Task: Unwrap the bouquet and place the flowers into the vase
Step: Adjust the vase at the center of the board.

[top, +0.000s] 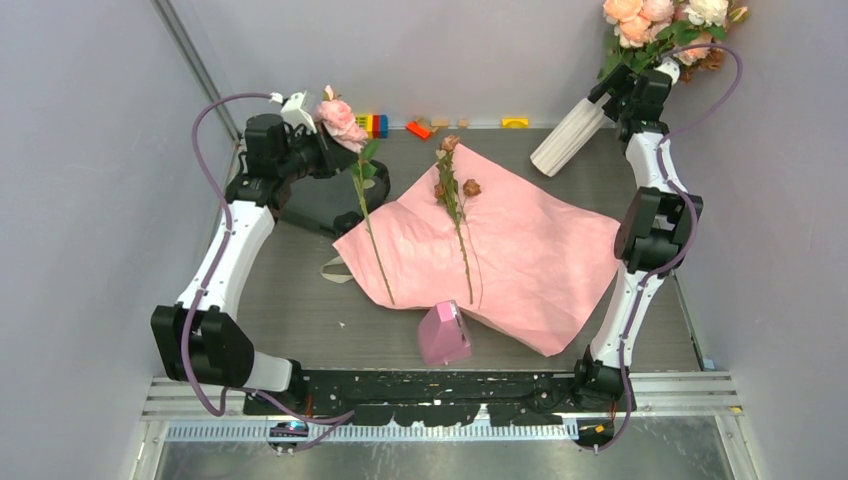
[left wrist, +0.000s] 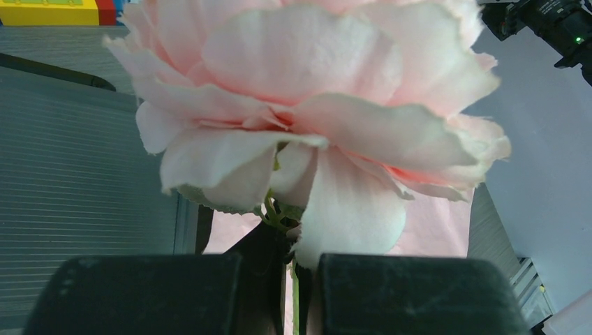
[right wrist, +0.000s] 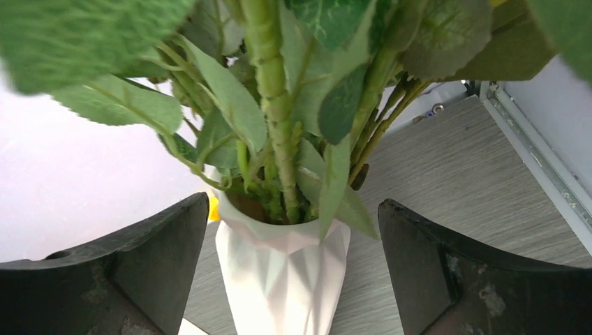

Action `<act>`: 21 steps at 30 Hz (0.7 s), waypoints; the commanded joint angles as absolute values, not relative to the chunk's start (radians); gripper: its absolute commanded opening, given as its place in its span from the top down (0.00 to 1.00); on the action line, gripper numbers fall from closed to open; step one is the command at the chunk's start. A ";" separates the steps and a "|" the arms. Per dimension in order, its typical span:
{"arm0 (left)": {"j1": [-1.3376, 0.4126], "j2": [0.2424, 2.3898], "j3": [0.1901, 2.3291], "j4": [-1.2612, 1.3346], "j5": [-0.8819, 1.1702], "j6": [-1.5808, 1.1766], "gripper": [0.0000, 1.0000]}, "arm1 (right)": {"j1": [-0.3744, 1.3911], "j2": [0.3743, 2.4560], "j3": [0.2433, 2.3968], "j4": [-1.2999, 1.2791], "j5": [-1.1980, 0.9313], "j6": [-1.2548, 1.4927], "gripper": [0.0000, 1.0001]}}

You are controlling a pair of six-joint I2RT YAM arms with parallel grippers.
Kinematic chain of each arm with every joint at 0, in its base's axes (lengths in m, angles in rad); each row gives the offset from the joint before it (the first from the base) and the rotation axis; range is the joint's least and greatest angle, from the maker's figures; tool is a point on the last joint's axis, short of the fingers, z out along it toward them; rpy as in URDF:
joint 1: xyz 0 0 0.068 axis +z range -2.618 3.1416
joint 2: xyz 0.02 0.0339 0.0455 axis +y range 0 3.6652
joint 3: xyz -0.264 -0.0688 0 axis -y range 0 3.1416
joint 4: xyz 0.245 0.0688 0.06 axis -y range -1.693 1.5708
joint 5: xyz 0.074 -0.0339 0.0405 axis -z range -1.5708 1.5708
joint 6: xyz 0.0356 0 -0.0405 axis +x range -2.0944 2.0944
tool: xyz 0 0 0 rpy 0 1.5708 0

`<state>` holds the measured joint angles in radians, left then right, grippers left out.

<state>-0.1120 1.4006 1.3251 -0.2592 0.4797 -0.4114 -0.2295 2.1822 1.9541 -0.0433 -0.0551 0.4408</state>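
My left gripper (top: 322, 150) is shut on the stem of a pink rose (top: 338, 117), held up over the table's far left. Its long green stem (top: 372, 235) hangs down across the edge of the pink wrapping paper (top: 530, 260). The paper lies spread open and flat. Small brown roses on thin stems (top: 455, 195) lie on it. In the left wrist view the bloom (left wrist: 314, 118) fills the frame above my left gripper (left wrist: 300, 262). At the far right, my right gripper (top: 628, 88) is open. Its jaws stand either side of the white ribbed vase (top: 568, 138) neck (right wrist: 279, 272), with gaps on both sides.
A peach rose cluster (top: 660, 22) with green leaves (right wrist: 230, 105) stands in the vase. A small pink wedge (top: 443, 333) sits at the paper's near edge. The beige ribbon (top: 333, 268) lies left of the paper. Coloured blocks (top: 420, 128) line the back wall.
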 commanded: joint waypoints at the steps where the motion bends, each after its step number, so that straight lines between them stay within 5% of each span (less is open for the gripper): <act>1: -0.104 1.389 1.315 -0.218 0.492 -0.412 1.00 | -0.231 2.209 2.036 -0.066 -0.064 0.410 0.04; 12: -0.103 1.385 1.308 -0.214 0.494 -0.416 1.00 | -0.231 2.278 2.126 -0.068 -0.079 0.404 0.14; 21: -0.103 1.383 1.304 -0.213 0.495 -0.416 1.00 | -0.227 2.271 2.120 -0.034 -0.110 0.385 0.48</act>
<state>-0.1089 1.4006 1.3029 -0.2562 0.4801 -0.4126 -0.2295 2.2787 2.0838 -0.0975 -0.0830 0.4068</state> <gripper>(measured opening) 0.043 0.698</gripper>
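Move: Just at the right hand's open fingers is the rim of the vase. Its middle lies roughly 11 cm below that hand, 4 cm left and 1 cm ahead, as it seems to lean right. The yellow block is about 9 cm ahead and 17 cm left of the hand, and the pink paper's middle some 24 cm back and 25 cm left, both about 22 cm down. From the left hand, the vase is about 20 cm ahead, 50 cm right and 18 cm below. Easing about 2 cm forward and some 1 cm down, the right hand brings its wide-open fingers farther around the top of the vase, under the leaves. Partway through, the fingers begin to close from either side of the neck, shutting roughly a quarter of their opening, and come close against it just at the rim. ##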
